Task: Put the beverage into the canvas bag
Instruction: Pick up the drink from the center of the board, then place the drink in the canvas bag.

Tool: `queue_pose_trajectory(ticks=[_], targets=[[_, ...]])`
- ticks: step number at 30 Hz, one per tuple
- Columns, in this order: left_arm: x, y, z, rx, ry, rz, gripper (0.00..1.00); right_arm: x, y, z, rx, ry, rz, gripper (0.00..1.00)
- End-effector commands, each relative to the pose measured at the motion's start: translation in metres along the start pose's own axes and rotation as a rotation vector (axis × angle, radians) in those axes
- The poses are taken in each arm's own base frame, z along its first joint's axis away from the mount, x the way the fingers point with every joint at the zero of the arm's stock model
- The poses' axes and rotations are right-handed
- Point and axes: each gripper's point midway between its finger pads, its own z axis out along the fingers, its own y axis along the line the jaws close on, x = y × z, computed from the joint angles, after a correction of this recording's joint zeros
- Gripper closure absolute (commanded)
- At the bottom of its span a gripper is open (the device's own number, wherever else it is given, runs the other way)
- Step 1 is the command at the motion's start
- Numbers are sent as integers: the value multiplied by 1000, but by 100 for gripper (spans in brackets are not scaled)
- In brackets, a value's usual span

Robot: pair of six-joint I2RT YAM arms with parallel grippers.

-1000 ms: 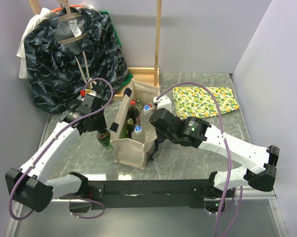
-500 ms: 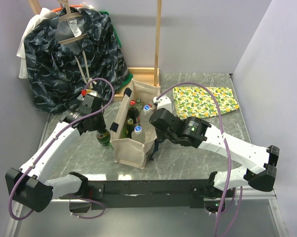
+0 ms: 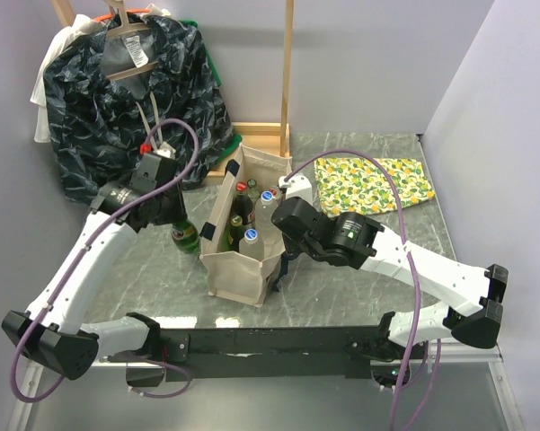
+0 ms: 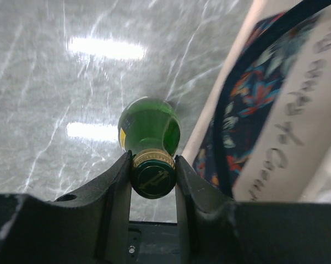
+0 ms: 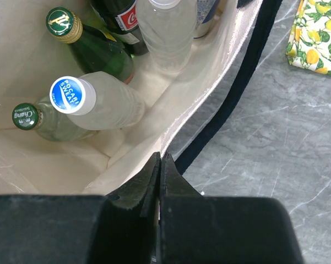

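Observation:
The beverage, a green glass bottle (image 4: 148, 127) with a gold-rimmed cap, hangs above the marble table, just left of the canvas bag (image 3: 236, 273). My left gripper (image 4: 152, 179) is shut on its cap and neck. In the top view the bottle (image 3: 185, 235) sits below the left gripper (image 3: 174, 218), tilted. The beige bag (image 5: 171, 115) stands open and holds several bottles, among them a blue-capped clear one (image 5: 71, 94) and a green one (image 5: 63, 23). My right gripper (image 5: 160, 159) is shut on the bag's right rim (image 3: 280, 255).
A lemon-print cloth (image 3: 370, 182) lies at the back right. A dark patterned garment (image 3: 135, 99) hangs on a wooden rack (image 3: 287, 81) behind the bag. Walls close in on the left and right.
The left jaws closed onto the bottle cap. The left arm then rose, lifting the bottle. The right arm has not moved.

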Motion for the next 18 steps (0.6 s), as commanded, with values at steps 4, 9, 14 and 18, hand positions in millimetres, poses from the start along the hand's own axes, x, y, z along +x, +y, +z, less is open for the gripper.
queue_pose_trajectory(ticks=[4,9,14,18], targets=[[-61,-12,-59,80,-197,-28,99,-14,-8,-7,28,-59,29,100],[-76,-7,-82,77,-250,-34,99,-10,-12,-8,33,-53,32,100],[-90,-14,-103,127,-302,-60,99,-4,-16,-9,41,-41,28,100],[-100,-19,-118,167,-345,-64,99,2,-18,-7,47,-29,23,100]])
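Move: The left hand already has the green bottle by its cap, clear of the board. From it the bag's mouth opens about 16 cm to the right, neither ahead nor back and about level in height. Inside the bag, the red-capped cola stands some 14 cm right and 4 cm ahead, the near Pocari bottle about 16 cm right and 5 cm back, both roughly 13 cm lower. From the right hand, the mouth's middle is about 6 cm ahead and 7 cm left. Almost straight up goes the left hand, about 10 cm beside the bag's left wall, quickly at first and then slowing, while its wrist tips the fingers outward by some 10 degrees. Its fingers keep their pinch on the green bottle's cap. The right hand stays nearly in place, shut, still pinching the bag's right rim. ##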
